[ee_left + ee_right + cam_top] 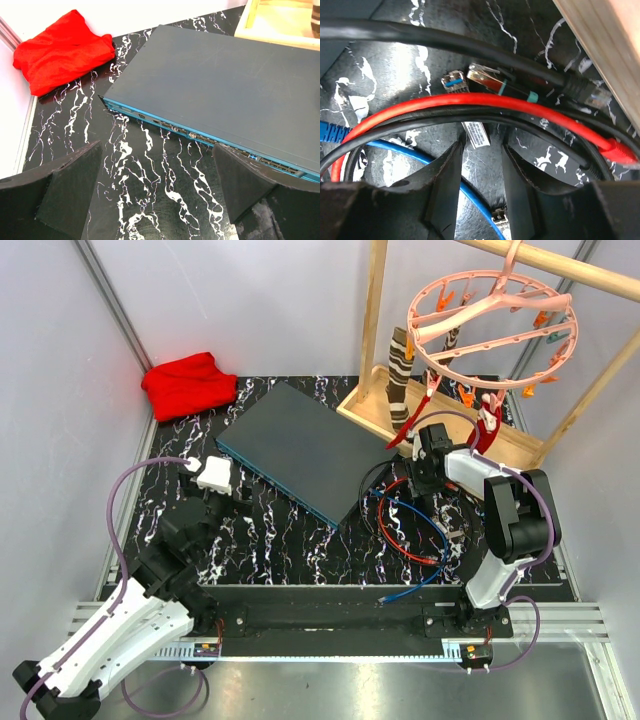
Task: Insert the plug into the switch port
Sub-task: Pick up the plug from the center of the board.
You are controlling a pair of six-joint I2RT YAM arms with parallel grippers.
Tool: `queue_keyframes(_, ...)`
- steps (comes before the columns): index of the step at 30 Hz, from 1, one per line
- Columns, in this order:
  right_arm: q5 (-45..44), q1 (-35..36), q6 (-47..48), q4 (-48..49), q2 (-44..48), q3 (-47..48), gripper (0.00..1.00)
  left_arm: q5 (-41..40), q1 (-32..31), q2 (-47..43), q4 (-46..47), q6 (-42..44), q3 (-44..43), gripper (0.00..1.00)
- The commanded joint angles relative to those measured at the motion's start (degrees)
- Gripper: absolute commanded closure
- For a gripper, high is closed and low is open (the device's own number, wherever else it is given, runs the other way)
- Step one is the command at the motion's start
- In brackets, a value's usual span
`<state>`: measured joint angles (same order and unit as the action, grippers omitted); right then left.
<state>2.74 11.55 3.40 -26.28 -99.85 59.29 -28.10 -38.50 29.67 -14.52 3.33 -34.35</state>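
The switch [300, 445] is a flat dark grey box with a teal front edge [200, 136] lined with small sockets. My left gripper [228, 495] hovers wide open in front of that edge with only table between its fingers [75, 175]. To the switch's right lies a coil of red, blue and black cables [415, 530]. My right gripper [482, 145] points down into it, jaws partly apart, a labelled metal piece [477, 134] at their tips, not squeezed. Beyond lie a silver plug with a blue tab [454, 81], a black-bodied plug [492, 81] and a red plug [617, 150].
A red cloth [188, 383] lies at the back left. A wooden frame [450, 430] stands behind the cables, with a pink peg hanger [490, 320] and striped socks [400, 370] hanging over the right arm. A blue cable end [392, 595] reaches the table's near edge.
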Motion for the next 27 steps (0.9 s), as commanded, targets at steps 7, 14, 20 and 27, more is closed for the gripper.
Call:
queue_keyframes(7, 4.0, -0.2, 8.5, 1.7, -3.4, 2.1, 0.53, 0.7, 0.1, 0.7, 1.4, 1.2, -0.4, 0.01)
queue_keyframes(14, 6.0, -0.2, 11.0, 1.1, -5.1, 1.4, 0.67, 0.8, 0.0, 0.7, 1.3, 1.5, -0.3, 0.01)
queue_keyframes(20, 7.8, -0.1, 9.5, -2.2, -2.7, 0.8, 0.92, 1.8, 0.1, 0.8, 1.3, 1.6, -0.4, 0.01)
queue_keyframes(27, 9.3, 0.9, 4.5, -7.2, 4.7, -1.0, 1.0, 2.2, 0.0, 1.1, 1.3, 1.7, -0.4, 0.01)
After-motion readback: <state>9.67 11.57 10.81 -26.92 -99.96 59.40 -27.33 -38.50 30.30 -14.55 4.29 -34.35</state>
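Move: The plug lies flat just beyond the half-open right fingers, some 2 cm ahead, 1 cm to their left and 1 cm lower, with the red cable crossing it about 3 cm ahead and 2 cm left. A clear-ended plug sits about 4 cm straight ahead; the blue cable's boot is roughly 9 cm left and 2 cm back. From the left hand the plug is some 53 cm to the right, 12 cm ahead and 24 cm below. The plug is pinched by its near end: the right hand slides forward about 2 cm and slightly left, low over the table, turning some 10 degrees counter-clockwise to line up, and closes its half-open fingers on the plug. Holding it, the right hand then draws back about 2 cm at the same height, away from the cables lying across. ##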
